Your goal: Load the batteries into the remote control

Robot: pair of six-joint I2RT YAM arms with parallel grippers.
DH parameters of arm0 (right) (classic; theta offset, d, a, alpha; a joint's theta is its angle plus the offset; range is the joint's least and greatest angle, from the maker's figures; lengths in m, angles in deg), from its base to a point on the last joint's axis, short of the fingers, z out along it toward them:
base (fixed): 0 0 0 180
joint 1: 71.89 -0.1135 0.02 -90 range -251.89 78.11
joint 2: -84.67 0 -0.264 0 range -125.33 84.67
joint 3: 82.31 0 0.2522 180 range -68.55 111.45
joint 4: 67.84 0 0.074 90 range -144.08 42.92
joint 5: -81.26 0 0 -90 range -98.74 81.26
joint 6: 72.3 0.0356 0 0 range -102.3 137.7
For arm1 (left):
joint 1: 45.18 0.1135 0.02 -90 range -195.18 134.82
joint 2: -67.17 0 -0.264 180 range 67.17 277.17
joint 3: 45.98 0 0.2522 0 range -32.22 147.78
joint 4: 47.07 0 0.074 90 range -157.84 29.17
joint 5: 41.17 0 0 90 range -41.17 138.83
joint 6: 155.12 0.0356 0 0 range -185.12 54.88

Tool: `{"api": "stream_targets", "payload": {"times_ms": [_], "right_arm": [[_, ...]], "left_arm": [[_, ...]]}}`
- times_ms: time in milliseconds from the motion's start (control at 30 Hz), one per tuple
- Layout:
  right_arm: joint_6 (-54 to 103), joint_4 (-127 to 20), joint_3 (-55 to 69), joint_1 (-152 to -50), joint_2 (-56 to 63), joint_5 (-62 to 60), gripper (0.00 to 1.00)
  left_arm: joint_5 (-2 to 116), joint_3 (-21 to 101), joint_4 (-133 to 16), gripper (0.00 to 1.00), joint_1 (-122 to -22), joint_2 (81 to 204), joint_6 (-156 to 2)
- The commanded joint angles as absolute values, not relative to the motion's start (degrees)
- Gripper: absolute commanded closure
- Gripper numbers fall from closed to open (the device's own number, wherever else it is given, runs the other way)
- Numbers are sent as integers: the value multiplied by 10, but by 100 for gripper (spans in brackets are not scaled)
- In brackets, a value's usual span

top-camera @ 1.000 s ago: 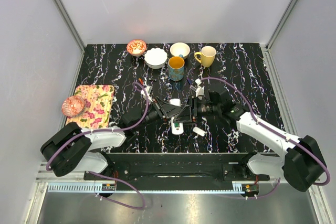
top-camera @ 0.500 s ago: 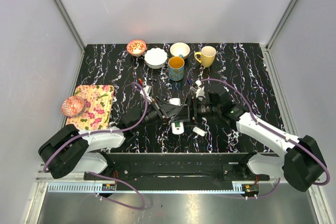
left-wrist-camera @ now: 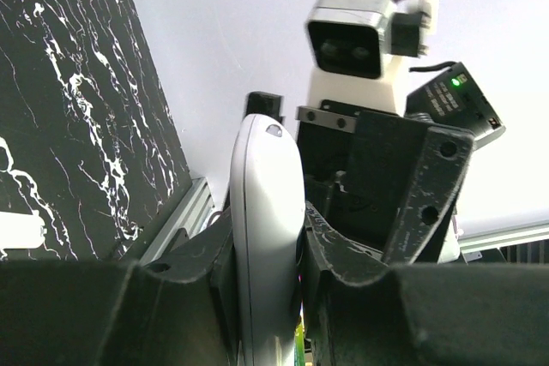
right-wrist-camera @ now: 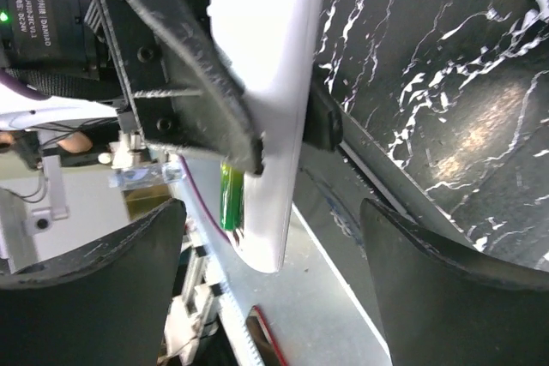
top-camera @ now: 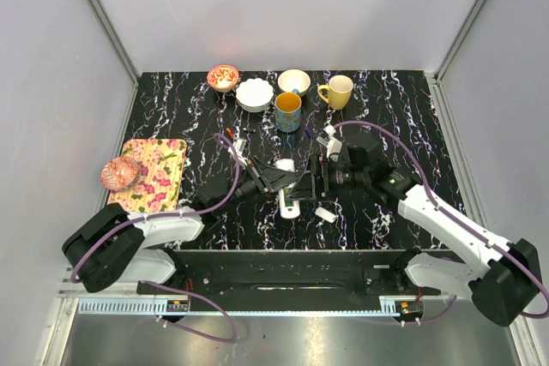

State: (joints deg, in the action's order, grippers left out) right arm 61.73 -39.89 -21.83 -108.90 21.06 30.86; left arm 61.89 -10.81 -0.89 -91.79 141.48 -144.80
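Observation:
The remote control (top-camera: 288, 201) is a slim white bar held up above the dark marbled table near its front middle. My left gripper (top-camera: 288, 183) is shut on it, and in the left wrist view its black fingers (left-wrist-camera: 225, 246) press both sides of the remote control (left-wrist-camera: 264, 212). The right wrist view shows a green battery (right-wrist-camera: 230, 198) sitting in the remote control (right-wrist-camera: 273, 83) near its lower end. My right gripper (top-camera: 311, 183) is just right of the remote, open (right-wrist-camera: 274, 272), with nothing between its wide-apart fingers (right-wrist-camera: 129, 263).
A small white chip (top-camera: 324, 213) lies on the table right of the remote. At the back stand a blue mug (top-camera: 288, 111), a yellow mug (top-camera: 337, 91) and three bowls (top-camera: 254, 94). A floral board (top-camera: 157, 172) lies at the left edge.
My right gripper has opened wide and drawn back a little to the right, away from the remote. The left gripper has kept its hold on the remote.

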Motion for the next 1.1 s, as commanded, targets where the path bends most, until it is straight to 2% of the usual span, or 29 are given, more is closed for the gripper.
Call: {"api": "stream_targets", "payload": {"times_ms": [0,333,600,767,900,1067], "right_arm": [[493,-285,-162,-1092,247,243,13],[449,-280,-183,-1092,259,234,16],[463,-308,-188,-1093,261,266,15],[486,-314,-183,-1093,275,237,15],[502,-273,-153,-1093,293,126,25],[485,-193,-89,-1095,268,63,37]], "left_arm": [[625,-100,46,100,-911,1398,-1470],[641,-88,70,100,-906,1424,-1498],[643,-84,68,100,-907,1426,-1497],[638,-87,55,100,-907,1424,-1482],[611,-88,-4,100,-907,1407,-1445],[537,-81,-129,100,-907,1373,-1394]]}}
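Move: The remote control, in the left fingers, has its middle about 4 cm to the left of the empty right hand, some 2 cm back and about level with it. From the left hand, that middle is roughly 2 cm back and 1 cm right. The loose battery cover lies on the table, about 7 cm right of the right hand, 3 cm back and some 20 cm below. The right hand withdraws about 4 cm rightward from the remote, fingers tipping down, then drifts forward, narrowing slightly. ##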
